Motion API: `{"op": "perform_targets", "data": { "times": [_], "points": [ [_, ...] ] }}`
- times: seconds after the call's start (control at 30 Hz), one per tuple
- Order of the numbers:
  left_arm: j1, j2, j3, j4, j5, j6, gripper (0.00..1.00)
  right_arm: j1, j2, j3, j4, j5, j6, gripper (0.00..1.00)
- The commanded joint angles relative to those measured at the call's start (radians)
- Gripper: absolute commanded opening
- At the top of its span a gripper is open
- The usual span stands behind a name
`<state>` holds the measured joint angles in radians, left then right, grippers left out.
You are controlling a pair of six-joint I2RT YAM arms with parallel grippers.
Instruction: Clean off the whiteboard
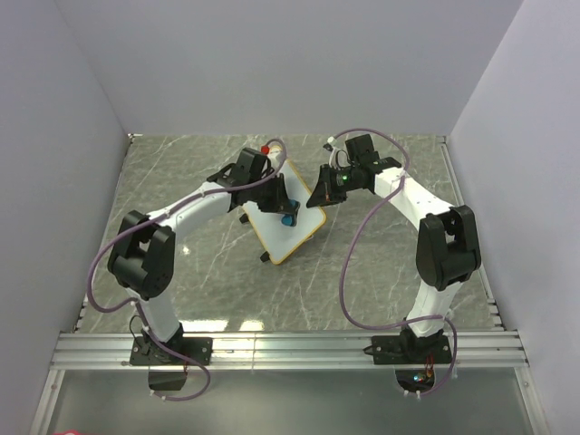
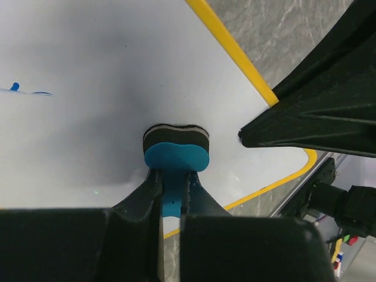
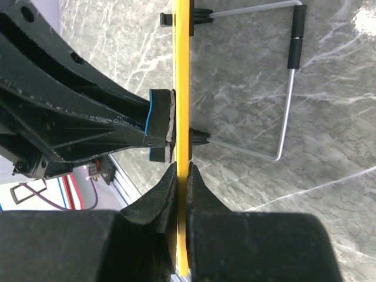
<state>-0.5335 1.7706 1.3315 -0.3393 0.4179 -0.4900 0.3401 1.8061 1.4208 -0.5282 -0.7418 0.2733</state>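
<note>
The whiteboard [image 1: 292,237], white with a yellow frame, stands tilted at the table's middle. My left gripper [image 1: 281,208] is shut on the blue eraser [image 1: 289,217], whose dark felt pad presses flat on the board's face. In the left wrist view the eraser [image 2: 176,147] sits on the white surface [image 2: 88,76], in front of my left gripper [image 2: 171,176]. A small blue mark [image 2: 14,87] shows at the far left. My right gripper [image 3: 183,170] is shut on the board's yellow edge [image 3: 183,70]; from above, the right gripper [image 1: 317,201] is at the board's right corner.
Behind the board a bent wire stand [image 3: 285,88] with black feet rests on the grey marble table [image 1: 199,272]. A small red thing [image 1: 265,148] shows by the left wrist. Aluminium rails [image 1: 290,349] run along the near edge; walls close in three sides.
</note>
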Motion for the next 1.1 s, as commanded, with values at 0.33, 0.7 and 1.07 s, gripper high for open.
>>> {"op": "perform_targets", "data": {
  "times": [0.33, 0.7, 1.07],
  "points": [
    [0.24, 0.291, 0.262, 0.002, 0.004, -0.03, 0.0, 0.046, 0.013, 0.01, -0.05, -0.021, -0.043, 0.0],
    [0.267, 0.255, 0.16, 0.02, -0.008, 0.016, 0.0, 0.045, 0.028, 0.01, -0.056, -0.013, -0.048, 0.0],
    [0.066, 0.152, 0.077, 0.111, 0.094, -0.034, 0.0, 0.046, 0.058, 0.044, -0.056, -0.016, -0.045, 0.0]
  ]
}}
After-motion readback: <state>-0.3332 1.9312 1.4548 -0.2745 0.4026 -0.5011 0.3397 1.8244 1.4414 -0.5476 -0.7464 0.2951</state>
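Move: The last blue pen mark on the whiteboard lies about 10 cm ahead of the left hand and 3 cm to its left, a couple of centimetres below; the hand already has the eraser against the board. The board's middle is some 4 cm ahead and 3 cm left. The right fingertips, pinching the board's edge, are roughly 3 cm ahead, 8 cm right and 4 cm higher. From the right hand the mark lies some 7 cm ahead and 11 cm left, 6 cm lower. Keeping its grip on the blue eraser and the felt on the whiteboard, the left hand sweeps forward and to its left, about 17 cm across the pen mark towards the board's far-left side, sinking some 3 cm with the slope and turning about 15 degrees counter-clockwise. It then reverses and wipes back towards its base and to the right for some 5 cm, rising slightly, while the right hand stays in place and keeps the board's edge pinched. ##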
